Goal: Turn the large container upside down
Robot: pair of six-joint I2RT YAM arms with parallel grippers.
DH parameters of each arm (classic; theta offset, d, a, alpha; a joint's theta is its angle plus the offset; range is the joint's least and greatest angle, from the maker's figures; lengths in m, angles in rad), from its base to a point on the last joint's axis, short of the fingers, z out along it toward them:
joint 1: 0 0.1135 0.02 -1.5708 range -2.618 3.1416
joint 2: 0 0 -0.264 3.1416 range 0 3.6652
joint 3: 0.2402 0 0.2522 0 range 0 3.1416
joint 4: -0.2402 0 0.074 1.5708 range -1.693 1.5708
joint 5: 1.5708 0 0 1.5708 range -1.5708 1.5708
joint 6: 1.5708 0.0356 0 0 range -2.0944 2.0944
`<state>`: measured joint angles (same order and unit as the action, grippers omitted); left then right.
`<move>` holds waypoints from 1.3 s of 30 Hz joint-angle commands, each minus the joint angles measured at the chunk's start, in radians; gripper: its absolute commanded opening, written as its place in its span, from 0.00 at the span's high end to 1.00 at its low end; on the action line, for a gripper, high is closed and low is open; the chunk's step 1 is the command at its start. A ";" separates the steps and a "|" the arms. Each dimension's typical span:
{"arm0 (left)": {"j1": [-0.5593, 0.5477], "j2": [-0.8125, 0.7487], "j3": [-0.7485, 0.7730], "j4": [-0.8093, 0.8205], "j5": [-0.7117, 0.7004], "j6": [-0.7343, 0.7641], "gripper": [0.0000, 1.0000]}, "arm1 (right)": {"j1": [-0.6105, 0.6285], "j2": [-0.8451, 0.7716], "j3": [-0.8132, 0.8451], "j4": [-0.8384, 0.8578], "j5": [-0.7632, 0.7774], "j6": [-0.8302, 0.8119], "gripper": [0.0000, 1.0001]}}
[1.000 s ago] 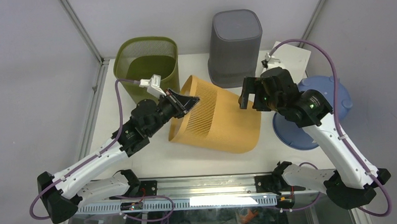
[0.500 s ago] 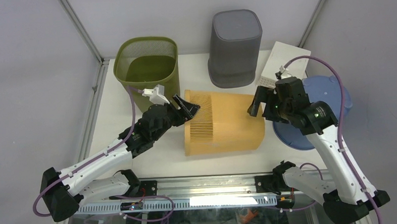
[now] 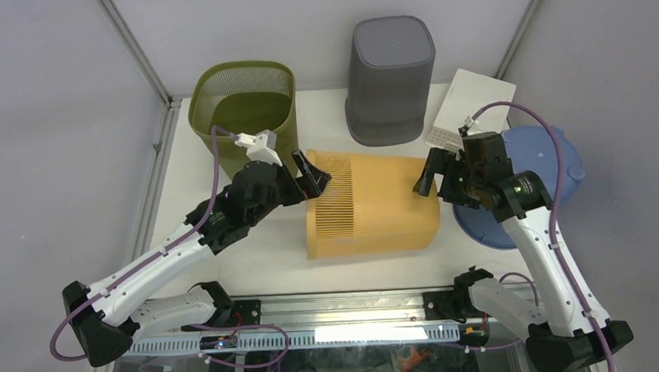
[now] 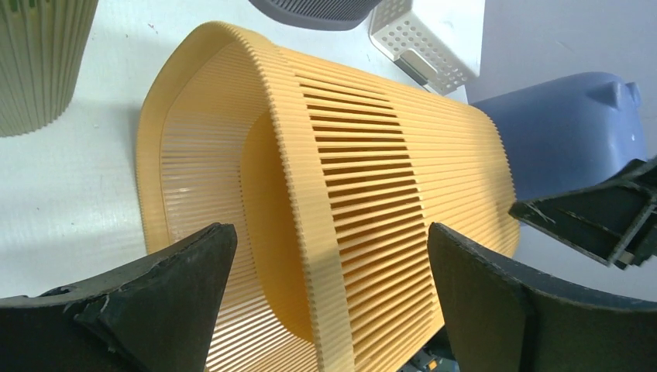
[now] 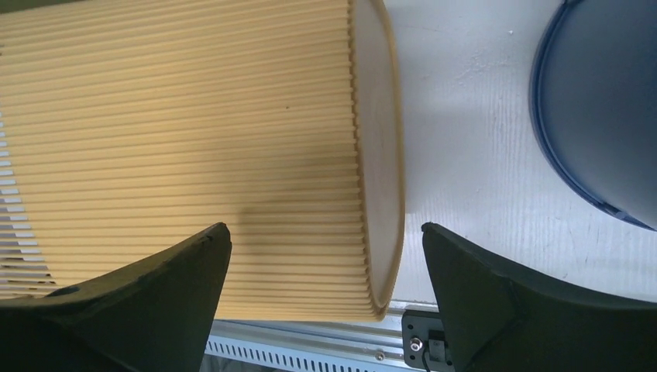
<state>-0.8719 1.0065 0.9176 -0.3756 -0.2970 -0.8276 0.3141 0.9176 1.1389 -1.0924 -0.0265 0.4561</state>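
The large container (image 3: 369, 203) is an orange ribbed bin lying on its side on the table, its mouth facing left and its flat base facing right. My left gripper (image 3: 311, 172) hovers open at the upper left of the rim; in the left wrist view the rim (image 4: 310, 194) runs between the spread fingers without touching them. My right gripper (image 3: 430, 175) is open at the base end. In the right wrist view the container's base edge (image 5: 380, 194) lies between the wide-apart fingers, with nothing gripped.
A green mesh bin (image 3: 243, 106) stands upright at the back left. A grey bin (image 3: 391, 78) stands at the back centre. A white perforated tray (image 3: 469, 104) and a blue tub (image 3: 552, 176) sit to the right. A metal rail (image 3: 340, 307) runs along the front edge.
The left gripper opened and let go of the container's rim. The container dropped from a tilted pose to lying flat on its side. The right gripper moved down.
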 commanded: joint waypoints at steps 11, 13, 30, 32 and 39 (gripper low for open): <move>-0.013 -0.130 0.083 -0.227 -0.104 0.018 0.25 | -0.114 -0.010 -0.098 0.206 -0.315 0.016 0.01; -0.013 -0.131 0.079 -0.235 -0.091 0.020 0.31 | -0.115 -0.022 -0.094 0.224 -0.319 0.021 0.01; -0.013 -0.067 0.047 -0.234 -0.043 0.011 0.88 | -0.114 -0.043 -0.086 0.353 -0.502 0.152 0.01; -0.014 -0.062 0.044 -0.232 -0.039 0.013 0.89 | -0.115 -0.043 -0.080 0.371 -0.527 0.176 0.01; -0.014 -0.028 0.019 -0.171 -0.018 0.021 0.85 | -0.115 -0.073 0.024 0.393 -0.535 0.199 0.01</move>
<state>-0.8707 0.9375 0.9749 -0.5991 -0.3889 -0.8215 0.1909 0.8936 1.0424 -0.8505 -0.4126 0.5941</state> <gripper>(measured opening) 0.142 0.990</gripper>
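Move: The yellow container lies on its side, open end to the left. Its middle is about 12 cm right of the left hand, 4 cm back and 11 cm lower; its rim is only about 2 cm left of that hand. From the right hand, the container's middle is some 14 cm left, about level in reach and 10 cm lower. The green basket stands 16 cm ahead and 18 cm left of the left hand; the blue tub is about 20 cm right of the right hand and 2 cm ahead. Leftward about 4 cm and slightly back, the left hand rises a little and settles again as its wide-open fingers close and pinch the yellow container's upper rim wall. Meanwhile the right hand goes about 5 cm left, dipping before it rises, rolling some 20 degrees with its left side up, fingers still wide, its outer finger coming against the edge of the container's closed end. ##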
